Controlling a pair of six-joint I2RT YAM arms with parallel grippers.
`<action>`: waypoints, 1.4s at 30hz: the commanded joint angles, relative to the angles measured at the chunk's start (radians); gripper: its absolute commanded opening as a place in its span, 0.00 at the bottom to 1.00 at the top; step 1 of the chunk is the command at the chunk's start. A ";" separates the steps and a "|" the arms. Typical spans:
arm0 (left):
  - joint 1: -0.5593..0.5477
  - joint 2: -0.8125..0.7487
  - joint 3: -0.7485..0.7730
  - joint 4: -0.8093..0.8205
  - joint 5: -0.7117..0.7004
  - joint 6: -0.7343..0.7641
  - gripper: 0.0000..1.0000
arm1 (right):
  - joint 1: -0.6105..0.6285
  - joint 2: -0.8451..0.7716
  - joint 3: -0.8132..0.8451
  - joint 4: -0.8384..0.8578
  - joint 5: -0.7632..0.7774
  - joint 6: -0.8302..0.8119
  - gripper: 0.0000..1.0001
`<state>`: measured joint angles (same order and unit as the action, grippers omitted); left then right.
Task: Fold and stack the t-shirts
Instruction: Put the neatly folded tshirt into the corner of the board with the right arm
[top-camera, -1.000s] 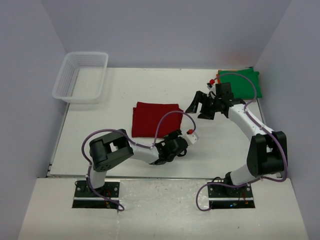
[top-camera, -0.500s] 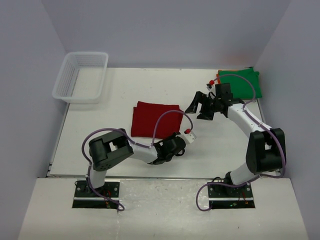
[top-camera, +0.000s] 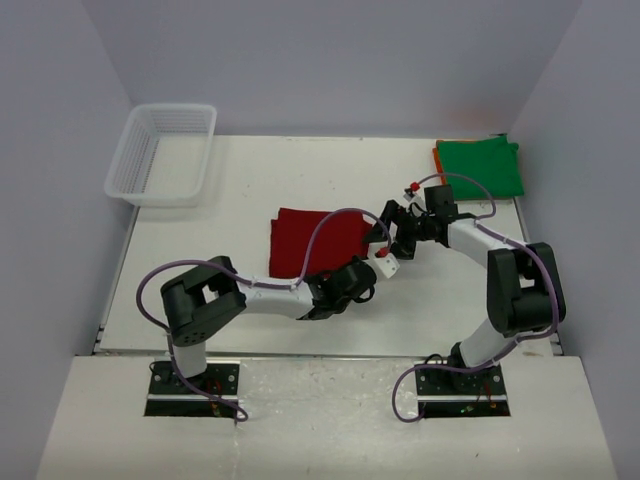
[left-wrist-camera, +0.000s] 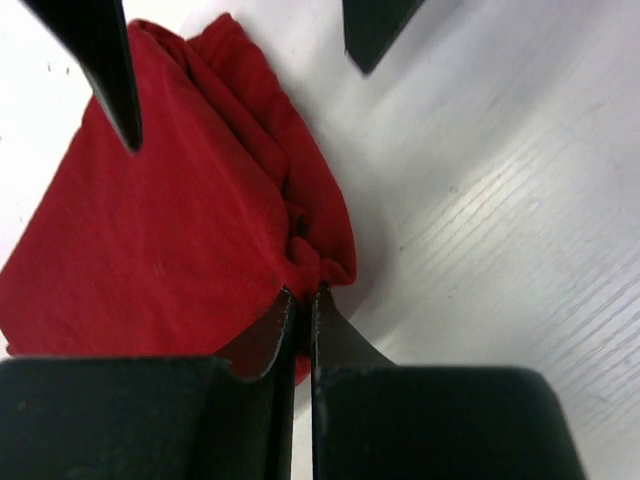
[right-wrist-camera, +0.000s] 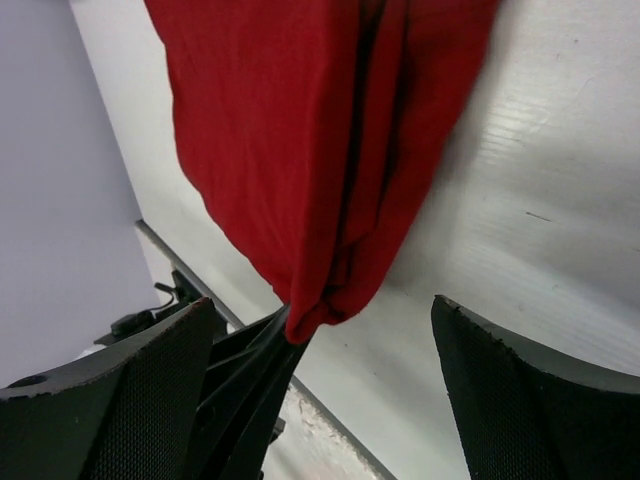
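The dark red t-shirt lies folded mid-table. My left gripper is shut on its near right corner; in the left wrist view the fingertips pinch a bunched fold of red cloth. My right gripper hangs open just right of that corner. In the right wrist view its gripper straddles the red shirt's pinched corner without touching it. A bright green t-shirt lies folded at the back right, on top of an orange one that shows only as a thin edge.
A white mesh basket stands at the back left corner. Grey walls close in the table on three sides. Both arms' purple cables loop over the middle. The table's near edge runs just behind the left arm's base.
My left gripper has shut on the red shirt's near right corner. The right arm has swung left and nearer, bringing its open gripper over that same corner.
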<state>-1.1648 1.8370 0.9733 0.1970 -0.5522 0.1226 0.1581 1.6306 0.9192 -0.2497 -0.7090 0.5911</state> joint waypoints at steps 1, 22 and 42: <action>0.008 -0.045 0.067 -0.010 0.038 -0.001 0.00 | -0.003 0.009 -0.016 0.107 -0.089 0.038 0.89; 0.054 -0.076 0.053 0.004 0.101 -0.001 0.00 | 0.024 0.135 0.010 0.184 -0.083 0.099 0.88; 0.060 -0.085 0.035 0.010 0.115 -0.003 0.00 | 0.060 0.267 0.173 0.121 -0.026 0.131 0.85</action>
<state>-1.1126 1.8042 1.0161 0.1898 -0.4484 0.1230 0.2100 1.8858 1.0378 -0.1127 -0.7643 0.7139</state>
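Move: The red t-shirt's folded right side, which the open right hand goes for, lies about 3 cm ahead of that hand, 3 cm to its left and 5 cm below. The t-shirt's middle is some 12 cm left and 1 cm ahead; its held near-right corner is about 5 cm back and 1 cm left; the green t-shirt is some 18 cm ahead and 22 cm right. From the left hand, which holds that corner, the right side is 6 cm straight ahead, slightly lower. Down first, about 3 cm, then left and forward by some 3 cm each, the right hand brings its wide-open fingers around the t-shirt's folded right side, one over the cloth and the other at and partly under its outer edge, tilting only slightly. The left hand keeps its pinch on the near-right corner, raises it about 2 cm while easing slightly forward and right, then holds still. ##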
